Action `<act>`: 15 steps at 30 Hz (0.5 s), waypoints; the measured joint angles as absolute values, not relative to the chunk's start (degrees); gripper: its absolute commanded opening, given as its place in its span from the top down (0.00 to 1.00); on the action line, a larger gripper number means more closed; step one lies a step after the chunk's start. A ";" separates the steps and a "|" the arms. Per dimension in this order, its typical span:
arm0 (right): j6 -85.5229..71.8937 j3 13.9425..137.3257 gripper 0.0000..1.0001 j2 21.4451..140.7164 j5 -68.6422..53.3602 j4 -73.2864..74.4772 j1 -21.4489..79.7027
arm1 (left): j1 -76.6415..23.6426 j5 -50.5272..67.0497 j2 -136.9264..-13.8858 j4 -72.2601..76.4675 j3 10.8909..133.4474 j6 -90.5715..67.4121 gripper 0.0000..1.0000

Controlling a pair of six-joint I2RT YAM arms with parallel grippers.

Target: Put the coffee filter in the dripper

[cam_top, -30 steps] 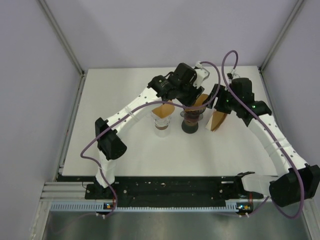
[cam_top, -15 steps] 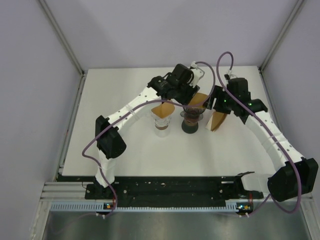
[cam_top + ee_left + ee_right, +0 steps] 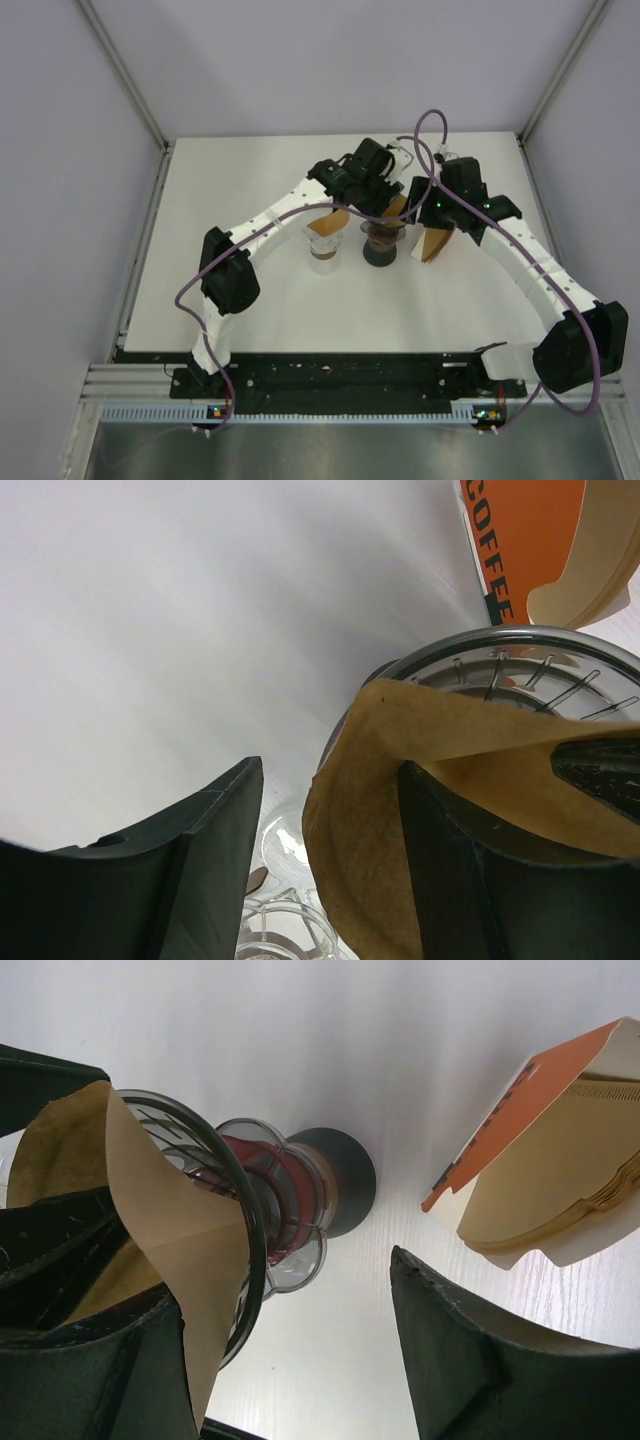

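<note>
The brown paper filter (image 3: 380,810) sits part way in the glass dripper (image 3: 520,645), one side folded over the rim. In the top view the dripper (image 3: 380,245) stands mid-table with the filter (image 3: 398,205) above it. My left gripper (image 3: 328,780) is open, and the filter lies against its right finger. My right gripper (image 3: 285,1290) is open, its left finger inside the filter (image 3: 170,1230) at the dripper's rim (image 3: 245,1230). In the top view both grippers, left (image 3: 385,197) and right (image 3: 418,200), crowd over the dripper.
An orange box of spare filters (image 3: 436,243) stands just right of the dripper, and also shows in the right wrist view (image 3: 540,1190). A glass vessel (image 3: 323,248) with brown paper on top stands just left of the dripper.
My right gripper has moved left, closer to the dripper. My left gripper has shifted slightly over it. Less of the filter shows above the dripper than before.
</note>
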State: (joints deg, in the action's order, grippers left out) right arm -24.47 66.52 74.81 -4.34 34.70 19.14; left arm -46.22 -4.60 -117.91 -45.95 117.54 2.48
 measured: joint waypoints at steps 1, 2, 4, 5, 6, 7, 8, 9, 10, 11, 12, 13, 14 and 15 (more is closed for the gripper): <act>-24.40 66.52 0.35 74.89 -4.36 34.74 19.22 | -46.33 -4.58 -118.06 -45.95 117.49 2.48 0.36; -24.23 66.52 0.35 74.98 -4.38 34.79 19.22 | -46.44 -4.64 -118.15 -45.89 117.49 2.48 0.35; -24.03 66.54 0.35 75.16 -4.54 34.79 19.25 | -46.44 -4.82 -118.15 -45.87 117.49 2.48 0.30; -23.99 66.54 0.35 75.18 -4.60 34.79 19.25 | -46.39 -4.80 -118.15 -45.84 117.51 2.50 0.29; -23.75 66.63 0.34 75.18 -4.60 34.96 19.25 | -46.33 -4.82 -118.15 -45.84 117.51 2.50 0.26; -23.51 66.94 0.34 75.18 -4.60 35.44 19.25 | -46.26 -4.69 -118.13 -45.84 117.51 2.48 0.24; -23.07 67.42 0.34 75.18 -4.58 35.99 19.25 | -46.17 -4.49 -118.13 -45.84 117.51 2.50 0.22; -22.61 68.07 0.34 75.18 -4.62 36.62 19.25 | -46.17 -4.27 -118.06 -45.84 117.51 2.55 0.20; -22.15 69.04 0.34 75.18 -4.75 37.28 19.25 | -46.17 -3.99 -117.95 -45.87 117.51 2.57 0.19; -21.82 70.04 0.34 75.18 -4.93 37.60 19.25 | -46.15 -3.66 -117.71 -45.87 117.51 2.61 0.18; -21.50 70.87 0.34 75.16 -5.10 37.74 19.25 | -46.06 -3.40 -117.47 -45.87 117.51 2.70 0.18; -21.12 71.88 0.34 75.16 -5.32 37.76 19.25 | -46.00 -3.01 -117.08 -45.87 117.51 2.76 0.17; -20.91 72.82 0.34 75.16 -5.54 37.74 19.25 | -45.93 -2.52 -116.64 -45.87 117.51 2.87 0.17; -20.58 73.60 0.34 75.13 -5.72 37.74 19.25 | -45.91 -2.24 -116.14 -45.87 117.51 2.94 0.16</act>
State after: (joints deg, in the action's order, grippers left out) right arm -20.58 73.60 75.13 -5.72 37.74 19.25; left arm -45.91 -2.24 -116.14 -45.87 117.51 2.94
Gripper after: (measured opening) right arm 0.661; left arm 0.824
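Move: The dark dripper on the red stand is about 3 cm back and 1 cm right of the left hand, some 5 cm lower; from the right hand it is about 6 cm left, 2 cm back and 5 cm down. The paper filter stands in its mouth, 3 cm right of and 1 cm behind the left hand. The coffee box is some 5 cm right of the right hand, level with it; the carafe is 12 cm left and 5 cm back of the left hand, both well below. The left hand stays almost in place at the dripper's front edge with one finger still inside the paper filter and the other outside, spreads its fingers from rather over half open to about four-fifths, and only near the end lifts about 1.5 cm. The right hand, low beside the filter with its fingers kept about two-thirds open, pauses briefly and then rises away from the dripper by some 4 cm, drifting slightly forward and turning a few degrees counter-clockwise. ##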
